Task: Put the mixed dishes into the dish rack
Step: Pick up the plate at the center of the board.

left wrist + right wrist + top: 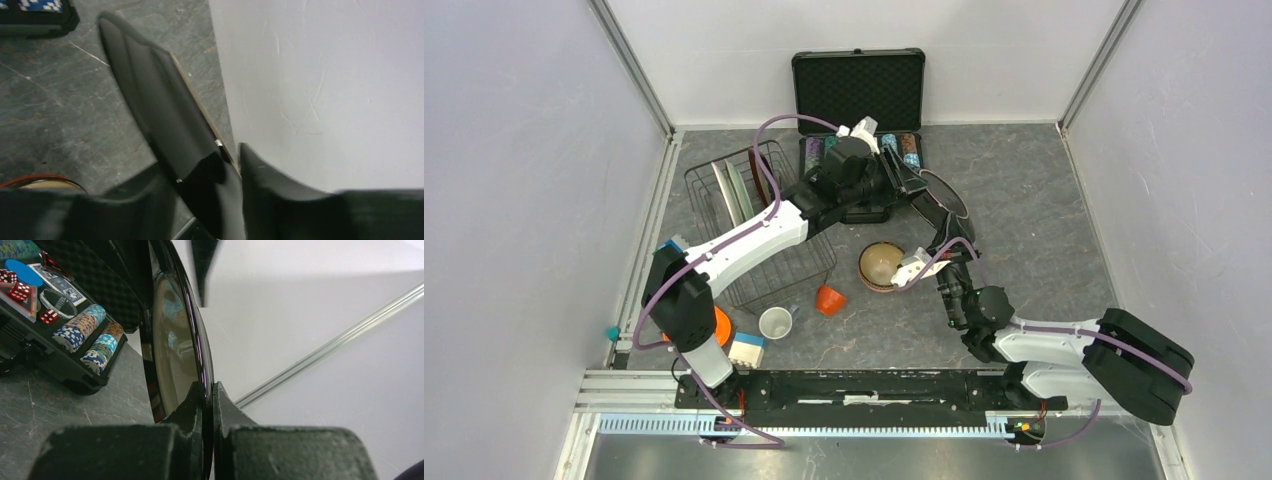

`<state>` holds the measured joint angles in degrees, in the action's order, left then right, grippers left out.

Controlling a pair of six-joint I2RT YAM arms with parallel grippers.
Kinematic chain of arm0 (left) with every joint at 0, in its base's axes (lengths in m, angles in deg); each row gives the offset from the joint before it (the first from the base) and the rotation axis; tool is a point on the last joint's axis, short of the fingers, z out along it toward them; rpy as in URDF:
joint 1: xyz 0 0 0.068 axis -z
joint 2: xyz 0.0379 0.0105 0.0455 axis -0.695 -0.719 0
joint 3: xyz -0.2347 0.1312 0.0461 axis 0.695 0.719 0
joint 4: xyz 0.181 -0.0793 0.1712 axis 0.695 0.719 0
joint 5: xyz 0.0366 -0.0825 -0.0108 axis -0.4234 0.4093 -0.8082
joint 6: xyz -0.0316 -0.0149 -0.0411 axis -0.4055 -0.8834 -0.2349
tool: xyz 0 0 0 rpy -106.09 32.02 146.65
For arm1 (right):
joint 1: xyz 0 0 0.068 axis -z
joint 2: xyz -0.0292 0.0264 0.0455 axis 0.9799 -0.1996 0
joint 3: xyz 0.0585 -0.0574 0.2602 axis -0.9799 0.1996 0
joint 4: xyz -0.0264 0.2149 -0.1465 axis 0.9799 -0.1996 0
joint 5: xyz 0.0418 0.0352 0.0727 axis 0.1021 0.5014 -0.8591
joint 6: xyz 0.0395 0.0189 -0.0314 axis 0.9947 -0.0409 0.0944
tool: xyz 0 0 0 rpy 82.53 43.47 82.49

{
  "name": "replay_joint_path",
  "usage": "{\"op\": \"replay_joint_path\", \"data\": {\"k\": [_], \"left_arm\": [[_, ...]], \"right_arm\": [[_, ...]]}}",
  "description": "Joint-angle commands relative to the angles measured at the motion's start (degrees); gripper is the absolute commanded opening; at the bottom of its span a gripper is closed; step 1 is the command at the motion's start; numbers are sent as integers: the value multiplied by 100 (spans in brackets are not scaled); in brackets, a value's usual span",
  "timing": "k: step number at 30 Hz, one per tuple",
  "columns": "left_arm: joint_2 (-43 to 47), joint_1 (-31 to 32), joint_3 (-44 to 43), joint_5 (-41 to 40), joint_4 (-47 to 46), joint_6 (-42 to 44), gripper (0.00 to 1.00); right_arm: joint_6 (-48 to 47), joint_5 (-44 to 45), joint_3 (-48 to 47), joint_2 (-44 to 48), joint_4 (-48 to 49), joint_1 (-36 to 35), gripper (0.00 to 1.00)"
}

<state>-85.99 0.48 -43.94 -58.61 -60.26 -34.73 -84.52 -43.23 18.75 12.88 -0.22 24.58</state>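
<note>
A dark-rimmed beige plate (954,200) stands on edge in the air in front of the poker case. My right gripper (942,240) is shut on its lower rim. In the right wrist view the plate (172,340) rises straight out of the shut gripper (208,387). My left gripper (911,186) reaches in from the rack side, and its fingers straddle the plate's dark back (150,90) and rim. From the left gripper (231,156) I cannot tell whether they press on it. The wire dish rack (724,250) holds three upright plates (736,188). On the table lie a tan bowl (882,265), an orange cup (829,298) and a white cup (775,322).
The open black poker-chip case (859,95) sits right behind the plate, and its chips (80,335) show in the right wrist view. An orange ring toy (721,326) and a white-and-blue block (747,349) lie near the left arm's base. White walls enclose three sides.
</note>
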Motion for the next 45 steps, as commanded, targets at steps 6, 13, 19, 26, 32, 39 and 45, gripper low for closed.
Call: {"op": "replay_joint_path", "data": {"k": [6, 13, 19, 26, 32, 39, 45], "left_arm": [[50, 3, -119, 68, -360, -37, 2], [224, 1, 118, 44, -838, 98, 2], [356, -19, 269, 56, -1177, 157, 2], [558, -165, 415, 74, -1481, 246, 2], [706, -283, 467, -8, -1458, 450, 2], [865, -436, 522, -83, -1326, 657, 2], [969, -599, 587, -128, -1288, 704, 2]], "right_arm": [[-319, -657, -54, 53, 3166, -76, 0], [-175, -474, -43, 62, 3206, -84, 2], [145, -209, -191, 207, 2699, -80, 31], [891, -252, -299, 629, 1533, -11, 65], [1604, -446, -392, 1014, 561, 129, 74], [2054, -806, -540, 1423, -663, 247, 81], [2501, -1389, -841, 1537, -1805, 395, 82]]}}
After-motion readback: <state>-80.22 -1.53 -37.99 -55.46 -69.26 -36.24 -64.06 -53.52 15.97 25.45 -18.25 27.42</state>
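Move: Just short of gripping: the plate stands on edge between the hands, its centre some 6 cm right of the left hand, about 3 cm back and 5 cm below. From the right hand, already pinching its near rim, that centre lies 9 cm ahead, 4 cm left, about level. The bowl sits 21 cm back and 8 cm left of the left hand, 24 cm down; the poker case, equally low, 15 cm left and 6 cm ahead. Closing its half-open fingers, the left hand pinches the plate's rim while the right still holds it, then eases up about 4 cm with a slight tilt, ending with a small shift left. Once the left has its grip, the right opens wide and lets go, rising a little, drifting left, then rolling and turning counter-clockwise by some 15 degrees, its open fingers still either side of the plate. ##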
